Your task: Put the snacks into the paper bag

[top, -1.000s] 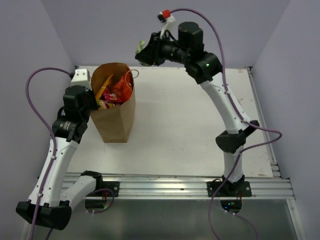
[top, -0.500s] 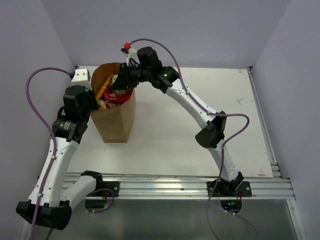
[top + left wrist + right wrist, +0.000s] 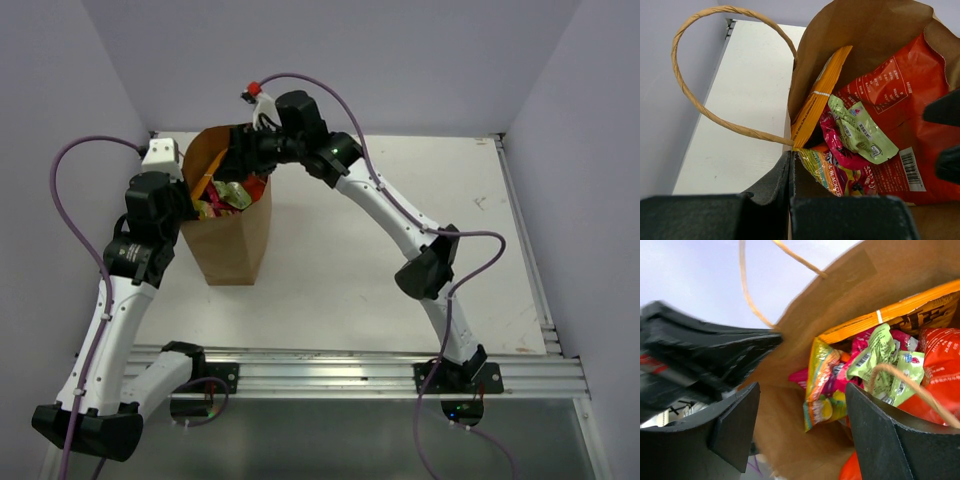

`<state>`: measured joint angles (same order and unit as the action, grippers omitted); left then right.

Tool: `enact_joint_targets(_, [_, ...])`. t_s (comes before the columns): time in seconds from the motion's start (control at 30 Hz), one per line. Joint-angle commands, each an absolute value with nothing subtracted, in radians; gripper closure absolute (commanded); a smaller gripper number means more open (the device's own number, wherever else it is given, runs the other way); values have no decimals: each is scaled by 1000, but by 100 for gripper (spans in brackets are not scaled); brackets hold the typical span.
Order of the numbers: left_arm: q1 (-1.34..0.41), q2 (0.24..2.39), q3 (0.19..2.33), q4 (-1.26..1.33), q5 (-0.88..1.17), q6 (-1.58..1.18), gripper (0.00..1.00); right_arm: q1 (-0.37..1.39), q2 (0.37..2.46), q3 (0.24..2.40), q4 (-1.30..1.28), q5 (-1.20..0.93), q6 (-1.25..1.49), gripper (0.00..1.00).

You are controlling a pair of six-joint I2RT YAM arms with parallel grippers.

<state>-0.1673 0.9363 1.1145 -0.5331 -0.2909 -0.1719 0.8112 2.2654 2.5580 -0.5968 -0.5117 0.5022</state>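
The brown paper bag [image 3: 230, 245] stands upright at the table's left, full of snacks. Inside lie an orange chip bag [image 3: 815, 100], a red chip bag [image 3: 905, 95], a pink packet [image 3: 840, 150], a striped candy packet [image 3: 822, 375] and, on top, a green packet [image 3: 860, 130], also seen as the green packet [image 3: 880, 357]. My left gripper [image 3: 790, 160] is shut on the paper bag's left rim, as the left gripper [image 3: 185, 205] shows from above. Over the bag's mouth hangs my right gripper [image 3: 801, 405], open and holding nothing; from above the right gripper [image 3: 245, 150] sits at the far rim.
A twisted paper handle [image 3: 700, 100] loops out to the left of the bag, and a second handle [image 3: 905, 385] crosses the opening. White table [image 3: 380, 240] spreads to the right of the bag. Purple walls close in on three sides.
My right arm swung from high at the back down to the bag's mouth with the green packet. Its jaws opened and the packet now lies on the other snacks. The left arm stayed put.
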Motion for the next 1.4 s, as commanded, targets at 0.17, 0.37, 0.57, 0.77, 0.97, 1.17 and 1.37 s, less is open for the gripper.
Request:
enact_joint_targets(0.17, [-176, 914, 1124, -512, -281, -170, 100, 816, 1942, 2496, -633, -318, 404, 29])
enact_joint_targets(0.37, [-176, 910, 1117, -511, -278, -172, 100, 807, 1971, 2477, -817, -50, 318, 32])
enact_joint_targets(0.57, [-176, 907, 1118, -514, -284, -169, 100, 807, 2045, 2470, -879, 44, 288, 35])
enact_joint_targets(0.77, [-178, 905, 1118, -514, -288, -167, 100, 807, 2097, 2462, -864, 98, 281, 35])
enact_joint_targets(0.97, [-176, 904, 1112, -514, -290, -166, 100, 807, 2154, 2451, -861, 80, 287, 53])
enact_joint_targets(1.17, [-176, 882, 1063, -502, -287, -166, 100, 807, 2145, 2418, -862, 69, 285, 100])
enact_joint_targets(1.37, [-178, 825, 1043, -472, -250, -198, 100, 807, 2086, 2413, -911, 107, 245, 100])
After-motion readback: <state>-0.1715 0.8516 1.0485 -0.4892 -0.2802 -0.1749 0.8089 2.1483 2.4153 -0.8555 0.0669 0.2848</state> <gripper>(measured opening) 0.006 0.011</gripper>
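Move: The paper bag's right rim, with its handle, lies about 8 cm to the right of the right hand, 5 cm farther out and 5 cm lower. Just below the hand, in the bag, the green packet sits some 3 cm ahead, 1 cm to the right and 8 cm down; the red packet is around 5 cm to the right, 4 cm ahead and 4 cm lower. From the left hand that right rim is roughly 17 cm to the right, 7 cm ahead and 2 cm lower. The bag's right rim is what the empty, open right hand goes for: it rises about 14 cm off the dropped green packet, swinging right and slightly back, then arcs forward and down some 20 cm, turning clockwise and tipping its fingers down by about 25 degrees each. There the fingers close and pinch the rim at the handle, while the left hand keeps its pinch on the left rim. ##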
